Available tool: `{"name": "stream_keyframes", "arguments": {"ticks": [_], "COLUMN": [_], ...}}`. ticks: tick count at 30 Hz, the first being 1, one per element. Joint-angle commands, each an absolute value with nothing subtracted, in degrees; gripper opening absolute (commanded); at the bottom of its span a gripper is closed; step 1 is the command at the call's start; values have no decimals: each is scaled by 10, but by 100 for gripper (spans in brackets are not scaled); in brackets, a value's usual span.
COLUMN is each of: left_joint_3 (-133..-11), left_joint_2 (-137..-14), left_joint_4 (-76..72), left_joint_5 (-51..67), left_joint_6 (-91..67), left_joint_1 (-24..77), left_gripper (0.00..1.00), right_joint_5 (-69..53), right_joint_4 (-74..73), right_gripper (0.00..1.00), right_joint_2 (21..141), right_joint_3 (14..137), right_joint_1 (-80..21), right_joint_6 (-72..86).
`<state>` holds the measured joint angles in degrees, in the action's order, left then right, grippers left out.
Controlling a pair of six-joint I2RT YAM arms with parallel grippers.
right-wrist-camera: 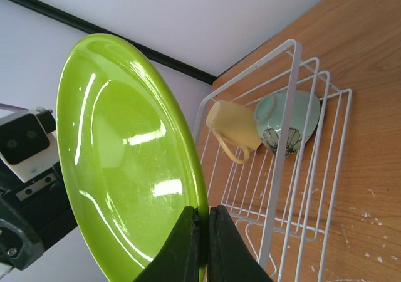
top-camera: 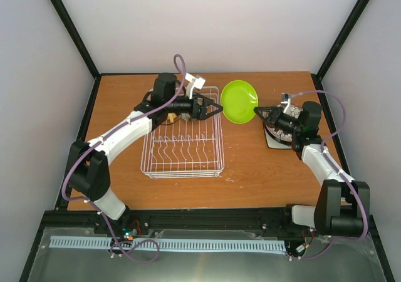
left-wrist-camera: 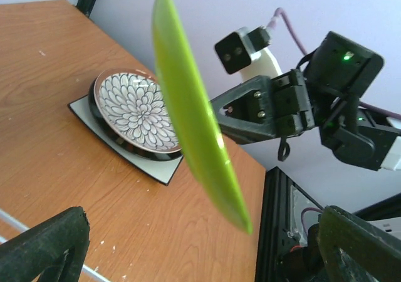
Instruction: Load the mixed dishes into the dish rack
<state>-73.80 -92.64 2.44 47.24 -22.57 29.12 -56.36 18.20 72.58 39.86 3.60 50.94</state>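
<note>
My right gripper (right-wrist-camera: 202, 232) is shut on the rim of the small lime-green plate (right-wrist-camera: 119, 156) and holds it in the air, just right of the dish rack (top-camera: 220, 145). In the top view the plate (top-camera: 239, 101) sits between both grippers. My left gripper (top-camera: 216, 108) is open over the rack's far right side, facing the plate's edge (left-wrist-camera: 188, 106) without touching it. The yellow cup (right-wrist-camera: 229, 128) and pale mint bowl (right-wrist-camera: 288, 119) lie in the rack's far end. The petal-patterned plate (left-wrist-camera: 135, 109) lies on a dark-rimmed plate (left-wrist-camera: 125, 145) on the square white plate (left-wrist-camera: 84, 109).
The stack of plates (top-camera: 276, 139) lies on the wooden table under my right arm, near the right edge. The black frame posts stand at the table's corners. The rack's near rows of prongs (top-camera: 182, 150) hold nothing.
</note>
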Motion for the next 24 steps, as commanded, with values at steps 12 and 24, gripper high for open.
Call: {"name": "stream_keyframes", "arguments": {"ticks": [12,24], "left_joint_3": [-774,-829], "left_joint_2": [-931,-952], "left_joint_4": [-8,83], "left_joint_5": [511,478], "left_joint_6": [-252,-214], "left_joint_1": [301,319], "left_gripper": [81,1], "right_joint_5": [-528,-516], "right_joint_4": [198,216], "right_gripper": [3,3], "right_joint_2": [755,778], "right_joint_3": [456,472], "right_joint_1": [-58,-97], "right_joint_6": [506,509]}}
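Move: The green plate, upright in the right fingers by its rim, has its middle about 8 cm right of the left gripper and 2 cm ahead, roughly level; it lies 6 cm left and 4 cm ahead of the right hand. The open left gripper is some 14 cm left of the right hand and 2 cm ahead. Below the left hand, the bowl is 11 cm left, 12 cm ahead; the plate stack lies 20 cm right of the right hand, 8 cm ahead, 20 cm below. Carry the green plate left with the right gripper, about 6.5 cm, straight into the open left gripper, turning counter-clockwise slightly and keeping the rim pinched. Hold the left gripper nearly in place, lifting it only 1.5 cm at first and edging right, then close its fingers almost shut around the plate's left part, easing slightly forward and down as they close. ##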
